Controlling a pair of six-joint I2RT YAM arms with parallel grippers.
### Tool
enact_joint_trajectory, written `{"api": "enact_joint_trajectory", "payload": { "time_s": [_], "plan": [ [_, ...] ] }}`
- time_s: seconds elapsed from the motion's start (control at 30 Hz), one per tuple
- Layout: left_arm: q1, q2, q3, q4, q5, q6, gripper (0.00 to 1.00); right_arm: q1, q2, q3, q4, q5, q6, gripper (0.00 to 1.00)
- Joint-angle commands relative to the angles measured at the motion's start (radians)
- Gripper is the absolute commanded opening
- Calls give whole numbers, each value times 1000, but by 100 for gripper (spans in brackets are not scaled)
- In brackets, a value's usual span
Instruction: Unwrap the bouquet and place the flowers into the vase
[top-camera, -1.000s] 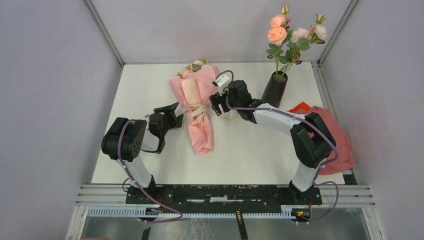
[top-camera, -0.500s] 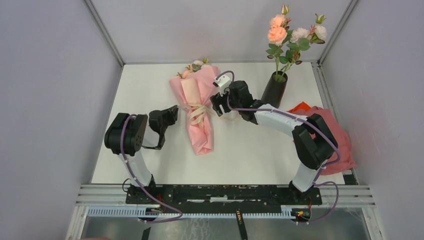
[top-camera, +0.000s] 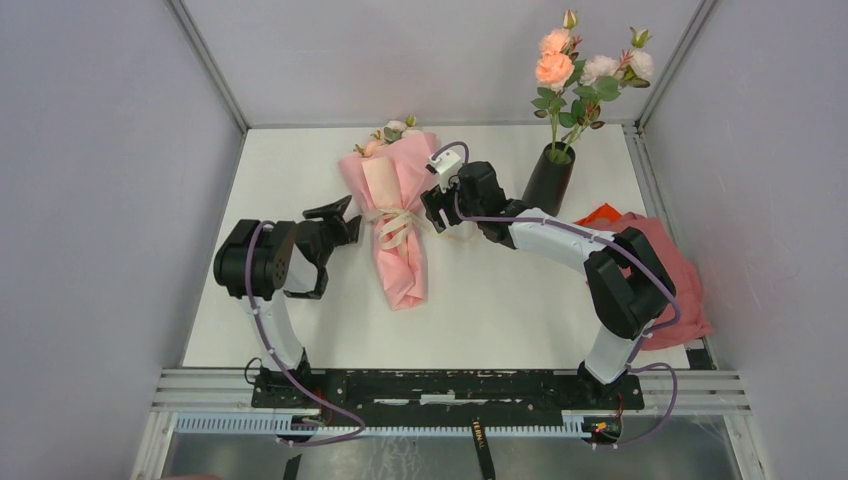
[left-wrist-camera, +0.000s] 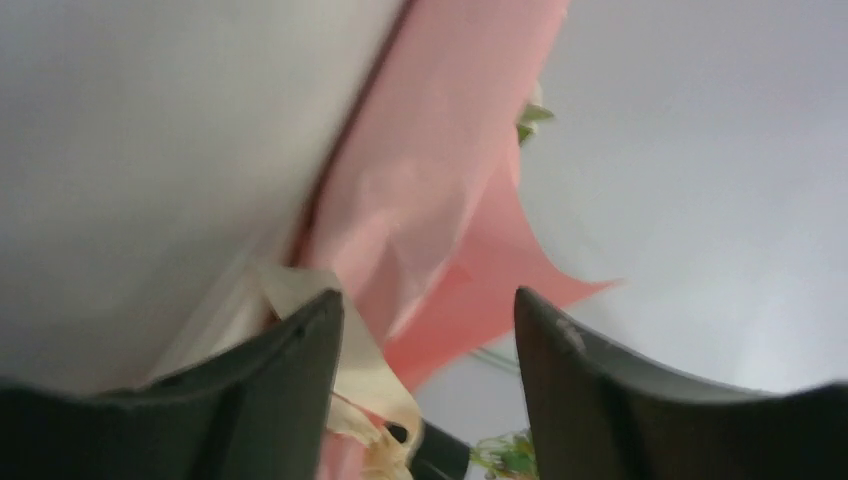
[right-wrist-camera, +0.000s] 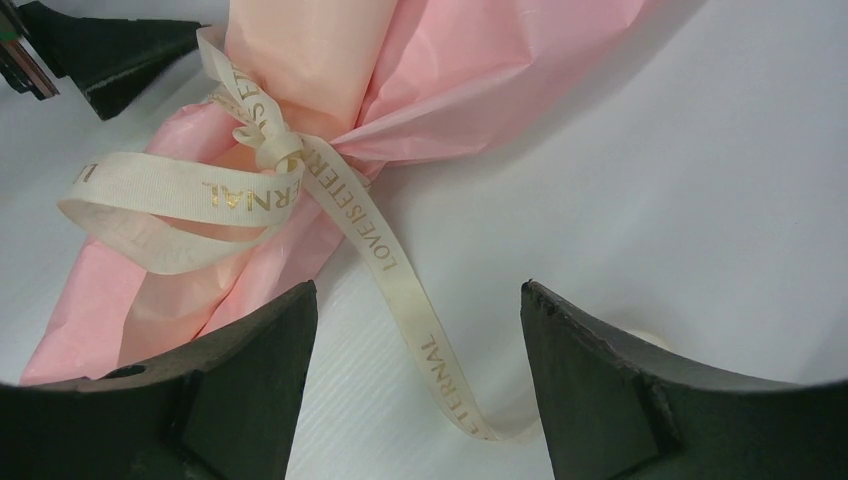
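The bouquet (top-camera: 398, 215) lies on the white table, a light pink paper cone with small roses (top-camera: 392, 132) at its far, wide end. A cream ribbon bow (top-camera: 394, 226) ties its middle. My left gripper (top-camera: 338, 222) hovers open just left of the bow; in the left wrist view its gap (left-wrist-camera: 430, 310) frames the pink paper (left-wrist-camera: 430, 180) and ribbon (left-wrist-camera: 375, 370). My right gripper (top-camera: 432, 210) is open on the bow's right side, and a ribbon tail (right-wrist-camera: 400, 275) lies on the table between its fingers (right-wrist-camera: 250, 380). The black vase (top-camera: 549, 180) holds several flowers (top-camera: 585, 70).
A darker pink-red cloth (top-camera: 668, 270) with an orange piece (top-camera: 600, 213) lies at the right table edge, under the right arm's elbow. Grey walls close in the table on the left, back and right. The left fingertip (right-wrist-camera: 110, 55) shows in the right wrist view.
My left gripper has narrowed its jaws and shifted slightly at the bouquet's left side. The right arm and the bouquet have stayed in place.
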Motion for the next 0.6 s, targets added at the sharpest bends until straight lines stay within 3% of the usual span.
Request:
{"api": "enact_joint_trajectory", "payload": {
  "time_s": [0.0, 0.07, 0.13, 0.43, 0.57],
  "plan": [
    [5, -43, -13, -37, 101, -31, 84, 1, -24, 4, 23, 10, -8, 80],
    [5, -88, -33, -89, 106, -29, 92, 1, -24, 6, 22, 10, -8, 80],
    [4, -152, -41, -170, 90, 1, 93, 0, -25, 2, 25, 10, -8, 80],
    [4, -374, 17, -528, 38, 157, 94, 1, -25, -3, 29, 11, -5, 80],
    [4, -370, 24, -561, 37, 157, 92, 1, -27, -3, 30, 12, -5, 80]
  ]
}}
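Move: The loose ribbon tail lies almost at the left fingertips, about 2 cm to the right and level in height; the ribbon knot is some 9 cm to the right, straight across. The flower heads are roughly 19 cm ahead and 8 cm right, the wrapper's foot about 20 cm back and 10 cm right, all at about that height. From the right hand the ribbon tail lies some 13 cm left and 7 cm lower. The left hand, its fingers already half open beside the ribbon tail, spreads them wide and hops up about 3 cm, coming clear of the tail. It then draws back some 2.5 cm towards its base while creeping up about another centimetre, the fingers first tipping up some 5 degrees and then dipping back down past their first slant, and stays wide open. ##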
